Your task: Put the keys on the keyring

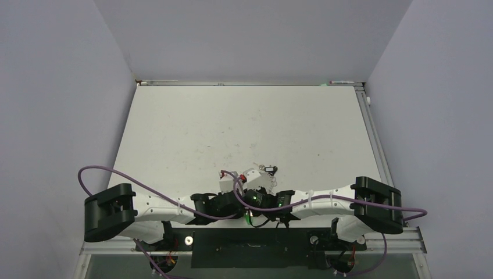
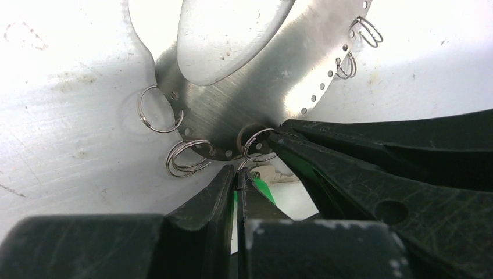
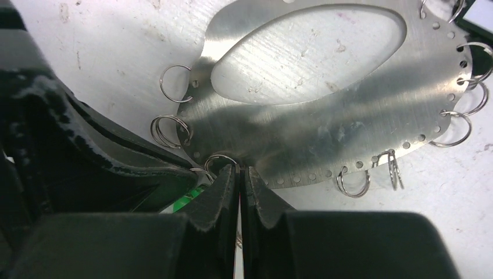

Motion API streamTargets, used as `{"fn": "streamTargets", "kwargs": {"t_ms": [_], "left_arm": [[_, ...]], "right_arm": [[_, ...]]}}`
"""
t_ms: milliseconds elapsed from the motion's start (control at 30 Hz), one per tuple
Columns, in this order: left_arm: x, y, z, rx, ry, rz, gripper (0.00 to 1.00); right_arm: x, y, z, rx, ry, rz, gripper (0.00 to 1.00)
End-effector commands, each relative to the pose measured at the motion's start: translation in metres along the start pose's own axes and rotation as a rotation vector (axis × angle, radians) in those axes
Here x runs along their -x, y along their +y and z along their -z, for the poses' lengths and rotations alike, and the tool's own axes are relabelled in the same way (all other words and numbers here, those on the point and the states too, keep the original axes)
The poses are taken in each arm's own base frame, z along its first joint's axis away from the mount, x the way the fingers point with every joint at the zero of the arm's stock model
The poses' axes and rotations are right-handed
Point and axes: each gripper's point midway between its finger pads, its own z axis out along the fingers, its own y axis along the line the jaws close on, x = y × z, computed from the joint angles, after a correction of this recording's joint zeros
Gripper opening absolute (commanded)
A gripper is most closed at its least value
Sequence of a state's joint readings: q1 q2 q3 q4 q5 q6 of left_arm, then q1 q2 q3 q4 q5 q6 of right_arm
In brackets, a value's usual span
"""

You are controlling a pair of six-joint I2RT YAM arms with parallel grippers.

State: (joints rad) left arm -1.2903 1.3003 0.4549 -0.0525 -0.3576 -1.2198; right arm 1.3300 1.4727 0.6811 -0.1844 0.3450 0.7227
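The keyring shows as a shiny metal plate (image 3: 325, 133) with an oval cut-out and a perforated rim that carries several small split rings (image 3: 173, 131). My right gripper (image 3: 239, 170) is shut on a split ring at the plate's near rim. My left gripper (image 2: 239, 171) is shut, with a split ring's wire (image 2: 258, 145) at its tips. A green key head (image 2: 264, 189) shows just behind the left gripper's fingers, and again in the right wrist view (image 3: 187, 199). In the top view both grippers meet low at centre (image 1: 256, 200). Dark-headed keys (image 1: 269, 170) lie just beyond them.
The white table (image 1: 244, 128) is scuffed, with grey walls on three sides. Purple cables (image 1: 116, 171) loop over both arms. Small white and red wrist cameras sit beside the grippers. The right gripper's fingers (image 2: 360, 168) fill the right of the left wrist view.
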Motion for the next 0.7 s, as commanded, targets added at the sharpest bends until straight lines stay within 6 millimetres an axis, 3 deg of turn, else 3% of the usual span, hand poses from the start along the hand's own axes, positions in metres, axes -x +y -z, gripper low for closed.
{"fn": "streamTargets", "kwargs": {"t_ms": [0, 200, 333, 433, 533, 667], "left_arm": [[0.003, 0.007, 0.005, 0.055, 0.033, -0.128, 0.0], [0.006, 0.001, 0.004, 0.027, 0.053, -0.181, 0.0], [0.001, -0.002, -0.004, -0.026, 0.086, -0.136, 0.0], [0.0, -0.009, -0.009, -0.071, 0.094, -0.094, 0.0], [-0.001, -0.01, -0.01, -0.076, 0.097, -0.079, 0.0], [-0.003, -0.007, -0.009, -0.072, 0.101, -0.062, 0.0]], "right_arm": [[0.014, -0.019, 0.009, -0.089, -0.023, 0.152, 0.05], [0.019, -0.023, 0.008, -0.102, -0.029, 0.261, 0.05], [0.026, -0.028, 0.003, -0.127, -0.036, 0.229, 0.06], [0.034, -0.028, 0.008, -0.124, -0.063, 0.138, 0.16], [0.043, -0.026, 0.02, -0.087, -0.112, -0.012, 0.34], [0.036, -0.021, 0.031, -0.012, -0.135, -0.251, 0.42]]}}
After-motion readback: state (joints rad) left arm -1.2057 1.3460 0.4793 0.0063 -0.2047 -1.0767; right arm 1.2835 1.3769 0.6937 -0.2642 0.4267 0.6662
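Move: My closed right fingertips meet a split ring about 1 cm to their left; that ring sits some 1 cm ahead and 1 cm right of my left hand, which pinches it. From my right hand, the metal plate's middle lies roughly 5 cm ahead and 2 cm right, a black key tag 12 cm ahead and 7 cm right, and the green tag about 4 cm back and 1 cm left, all slightly lower. I keep the ring pinched in my left hand, easing it a little left, then some 2 cm back right, while turning clockwise slightly. My right hand draws away from it, about 3 cm forward and 2 cm right, tilting roughly 10 degrees; near the end its fingers open, letting go of the ring, and it rises. ##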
